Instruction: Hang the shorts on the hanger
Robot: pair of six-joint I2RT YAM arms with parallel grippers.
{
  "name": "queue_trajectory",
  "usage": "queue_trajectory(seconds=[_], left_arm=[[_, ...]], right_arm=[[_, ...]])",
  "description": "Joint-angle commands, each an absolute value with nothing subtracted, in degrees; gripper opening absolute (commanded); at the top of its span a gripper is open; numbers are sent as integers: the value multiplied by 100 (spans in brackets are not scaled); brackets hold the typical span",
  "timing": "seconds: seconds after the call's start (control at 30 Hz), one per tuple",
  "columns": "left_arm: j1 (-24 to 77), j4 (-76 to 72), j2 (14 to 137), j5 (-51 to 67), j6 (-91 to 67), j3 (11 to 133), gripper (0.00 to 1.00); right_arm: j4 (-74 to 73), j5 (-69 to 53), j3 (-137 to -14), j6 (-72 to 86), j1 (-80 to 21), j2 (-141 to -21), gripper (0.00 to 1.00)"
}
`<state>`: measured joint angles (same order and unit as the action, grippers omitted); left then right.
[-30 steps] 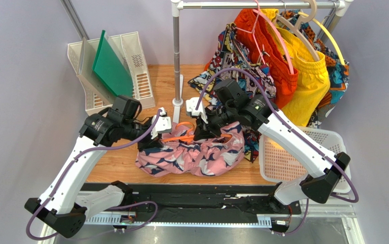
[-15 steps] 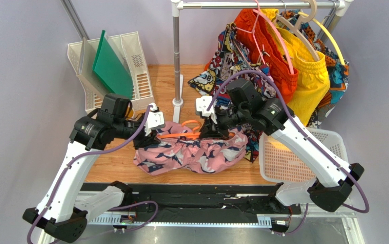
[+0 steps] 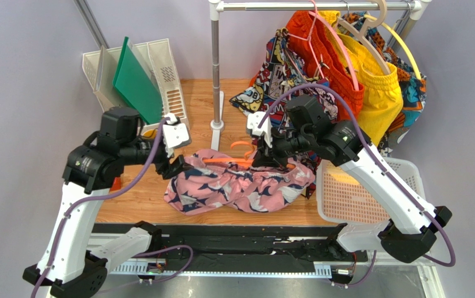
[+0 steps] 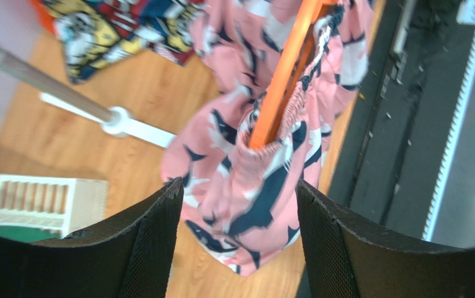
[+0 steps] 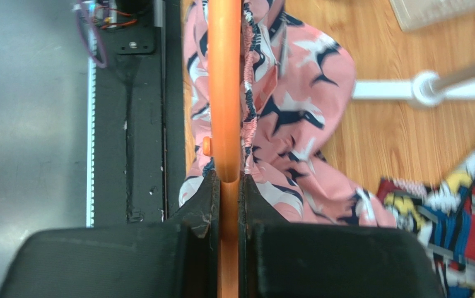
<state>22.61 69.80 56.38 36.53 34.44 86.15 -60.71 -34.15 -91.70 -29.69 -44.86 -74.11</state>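
The pink shorts with the navy and white print hang bunched over the orange hanger just above the wooden table. My right gripper is shut on the hanger bar, with the shorts' waistband gathered along it. My left gripper is open and empty, just left of the shorts' left end; in the left wrist view the hanger's end pokes into the waistband ahead of the open jaws.
A clothes rail at the back holds comic-print, orange and yellow shorts. Its pole stands behind the shorts. White file racks stand back left. A white basket sits right.
My left gripper has let go of the shorts, opened and drawn back up and to the left. My right gripper has moved slightly right and back with the hanger, stretching the shorts wider.
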Motion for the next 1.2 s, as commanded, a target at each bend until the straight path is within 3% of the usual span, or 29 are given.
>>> queue_trajectory(seconds=[0.0,0.27,0.67,0.87,1.17], left_arm=[[2066,6461,5598,3525,2875,9263,72],[1978,5469,5731,3744,2083,9510,74],[1978,5115,5845,4025,2100,9431,72],[1978,5045,5722,4025,2074,9168,72],[1978,5045,5458,3973,2083,8790,72]], right_arm=[[-6371,-2488,-9974,-1873,-4210,-7365,0],[-7294,-1943,-11055,-1187,-3165,-7549,0],[-6987,-607,-12980,-202,-2558,-8383,0],[-6435,-606,-13973,-44,-2268,-9060,0],[-4317,-361,-14115,299,-2206,-9562,0]])
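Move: The right hand already grips the orange hanger carrying the pink shorts. The free stretch of rail lies roughly 33 cm ahead of it, 4 cm to its right and 25 cm above; the rack's left post top is level with that stretch and about 16 cm left of it, the pink hanger's hook about 9 cm right of it. From the left hand, that rail gap is some 33 cm ahead, 25 cm right and 23 cm above. Keeping its pinch on the orange hanger, the right hand carries the pink shorts forward about 20 cm towards the rail, rising some 16 cm and shifting about 10 cm right, while the wrist swings clockwise roughly 60 degrees so that fingers that pointed left come round towards the rack. The left hand, already open and off the shorts, rises about 9 cm and eases a few centimetres forward with a slight roll, then sinks about a centimetre, its fingers staying open. ##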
